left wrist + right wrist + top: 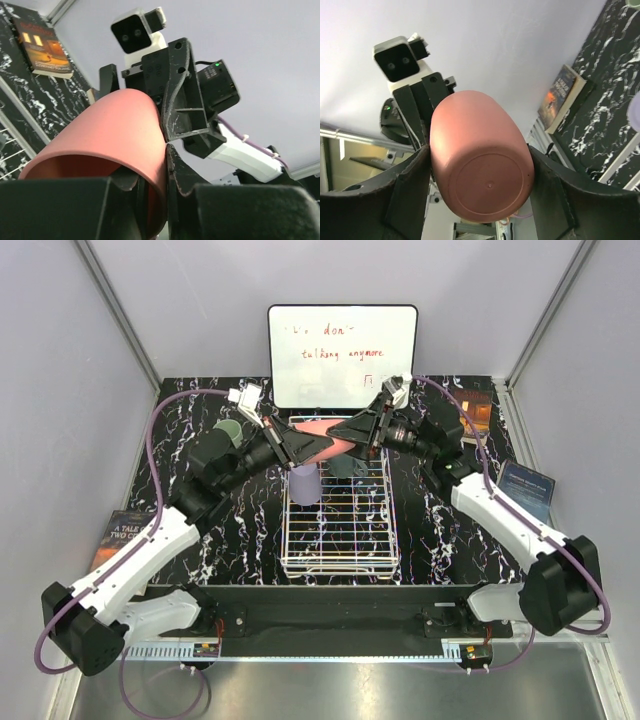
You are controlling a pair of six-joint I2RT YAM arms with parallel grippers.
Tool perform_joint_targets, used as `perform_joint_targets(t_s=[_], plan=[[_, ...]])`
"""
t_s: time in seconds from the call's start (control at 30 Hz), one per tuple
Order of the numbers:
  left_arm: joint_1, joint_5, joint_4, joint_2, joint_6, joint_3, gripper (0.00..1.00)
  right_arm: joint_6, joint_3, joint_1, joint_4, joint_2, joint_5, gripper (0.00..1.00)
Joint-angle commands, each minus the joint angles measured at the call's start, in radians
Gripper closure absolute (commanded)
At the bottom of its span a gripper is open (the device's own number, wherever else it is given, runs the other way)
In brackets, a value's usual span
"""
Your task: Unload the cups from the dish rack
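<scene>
The pink cup [325, 446] hangs on its side above the back of the white wire dish rack [340, 532], held between both grippers. My left gripper [298, 445] pinches the cup's rim wall [115, 135], one finger inside and one outside [150, 165]. My right gripper [352, 438] is shut around the cup's base end [485, 185], a finger on each side. The tall lavender cup [304, 483] stands in the rack below. A dark grey mug [344, 468] sits in the rack under the right gripper. The pale green cup [229, 430] stands on the table behind my left arm. The orange-red cup is not visible.
A whiteboard [342, 355] with red writing stands at the back. Books lie at the left [120, 530], the right [527, 487] and the back right [475, 410]. Both arms cross over the rack's back half.
</scene>
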State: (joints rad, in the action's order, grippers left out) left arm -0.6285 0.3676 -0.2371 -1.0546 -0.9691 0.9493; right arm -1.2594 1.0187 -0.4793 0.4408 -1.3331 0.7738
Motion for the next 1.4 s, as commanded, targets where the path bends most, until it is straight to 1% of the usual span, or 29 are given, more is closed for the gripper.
perform_joint_targets(t_s=[0.0,0.03,0.07,0.1,0.13,0.2,0.23,0.3,0.33,0.37,0.4,0.43,0.47,0.5,0.53,0.6,0.63,0.8,0.83,0.9,1.0,1.13,1.37], plan=[[0.001,-0.085,0.276,-0.002,0.177,0.104,1.00,0.236,0.110,-0.013,-0.277,0.100,-0.140,0.16],[0.001,-0.140,0.367,-0.001,0.202,0.124,1.00,0.318,0.127,-0.013,-0.403,0.118,-0.187,0.10],[0.003,-0.174,0.413,0.005,0.254,0.161,1.00,0.356,0.142,-0.013,-0.478,0.155,-0.297,0.06],[0.001,-0.206,0.453,0.010,0.277,0.178,1.00,0.392,0.179,-0.012,-0.538,0.170,-0.353,0.02],[0.006,-0.269,0.517,0.011,0.300,0.210,1.00,0.458,0.201,-0.013,-0.642,0.181,-0.449,0.00],[0.012,-0.332,0.576,0.015,0.354,0.239,1.00,0.512,0.262,-0.012,-0.733,0.195,-0.526,0.00],[0.021,-0.390,0.625,0.015,0.369,0.270,1.00,0.555,0.280,-0.012,-0.805,0.198,-0.583,0.00],[0.032,-0.452,0.669,-0.002,0.411,0.304,1.00,0.595,0.322,-0.012,-0.894,0.190,-0.626,0.00],[0.047,-0.519,0.727,-0.018,0.418,0.350,1.00,0.601,0.336,-0.010,-0.928,0.186,-0.678,0.00],[0.058,-0.550,0.763,-0.039,0.435,0.382,1.00,0.607,0.349,-0.012,-0.962,0.167,-0.700,0.00],[0.070,-0.585,0.806,-0.103,0.441,0.420,1.00,0.612,0.377,-0.012,-1.029,0.157,-0.720,0.01],[0.099,-0.637,0.902,-0.140,0.446,0.504,1.00,0.618,0.388,-0.012,-1.065,0.141,-0.760,0.01],[0.114,-0.659,0.948,-0.177,0.458,0.546,1.00,0.621,0.396,-0.012,-1.091,0.121,-0.768,0.03],[0.127,-0.683,0.991,-0.264,0.461,0.587,1.00,0.632,0.400,-0.012,-1.126,0.115,-0.768,0.04],[0.157,-0.726,1.081,-0.303,0.463,0.671,1.00,0.632,0.399,-0.012,-1.142,0.112,-0.800,0.05],[0.185,-0.771,1.160,-0.388,0.474,0.751,1.00,0.643,0.396,-0.012,-1.180,0.110,-0.833,0.06],[0.212,-0.794,1.205,-0.460,0.480,0.816,1.00,0.650,0.399,-0.012,-1.197,0.107,-0.867,0.06],[0.311,-0.783,1.251,-0.629,0.510,0.930,1.00,0.696,0.432,-0.012,-1.310,0.069,-0.938,0.06],[0.343,-0.776,1.257,-0.652,0.514,0.954,1.00,0.701,0.434,-0.012,-1.318,0.063,-0.949,0.06],[0.374,-0.771,1.254,-0.715,0.515,0.974,1.00,0.709,0.422,-0.012,-1.323,0.066,-0.955,0.06],[0.400,-0.779,1.253,-0.789,0.526,1.022,1.00,0.718,0.406,-0.012,-1.324,0.071,-0.961,0.06],[0.435,-0.737,1.234,-0.869,0.540,1.101,1.00,0.726,0.394,-0.010,-1.329,0.069,-0.955,0.06],[0.480,-0.674,1.216,-0.981,0.540,1.157,1.00,0.741,0.389,-0.012,-1.343,0.072,-0.964,0.05]])
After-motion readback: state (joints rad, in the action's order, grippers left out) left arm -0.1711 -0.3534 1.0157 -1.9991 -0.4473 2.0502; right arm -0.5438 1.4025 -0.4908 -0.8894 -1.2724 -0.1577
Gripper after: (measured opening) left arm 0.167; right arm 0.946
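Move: The pink cup is already pinched by both grippers high above the rack. The left hand's goal is the bare table by the green cup, which stands about 28 cm ahead of that hand, 25 cm to its left and 36 cm below. In the rack, the purple cup lies some 15 cm ahead and 4 cm left of that hand, the orange cup 22 cm ahead and 4 cm left. From the right hand, the gray mug lies about 19 cm ahead, 1 cm left and 31 cm down. Open the right gripper to let go of the pink cup and draw it off about 16 cm to the right, then down over the rack's right side, tipping its fingers forward and down. Keep the left grip on the cup's rim and swing it some 25 cm left and as far forward, lowering it about 18 cm towards the green cup while turning the fingers from level to steeply down. ##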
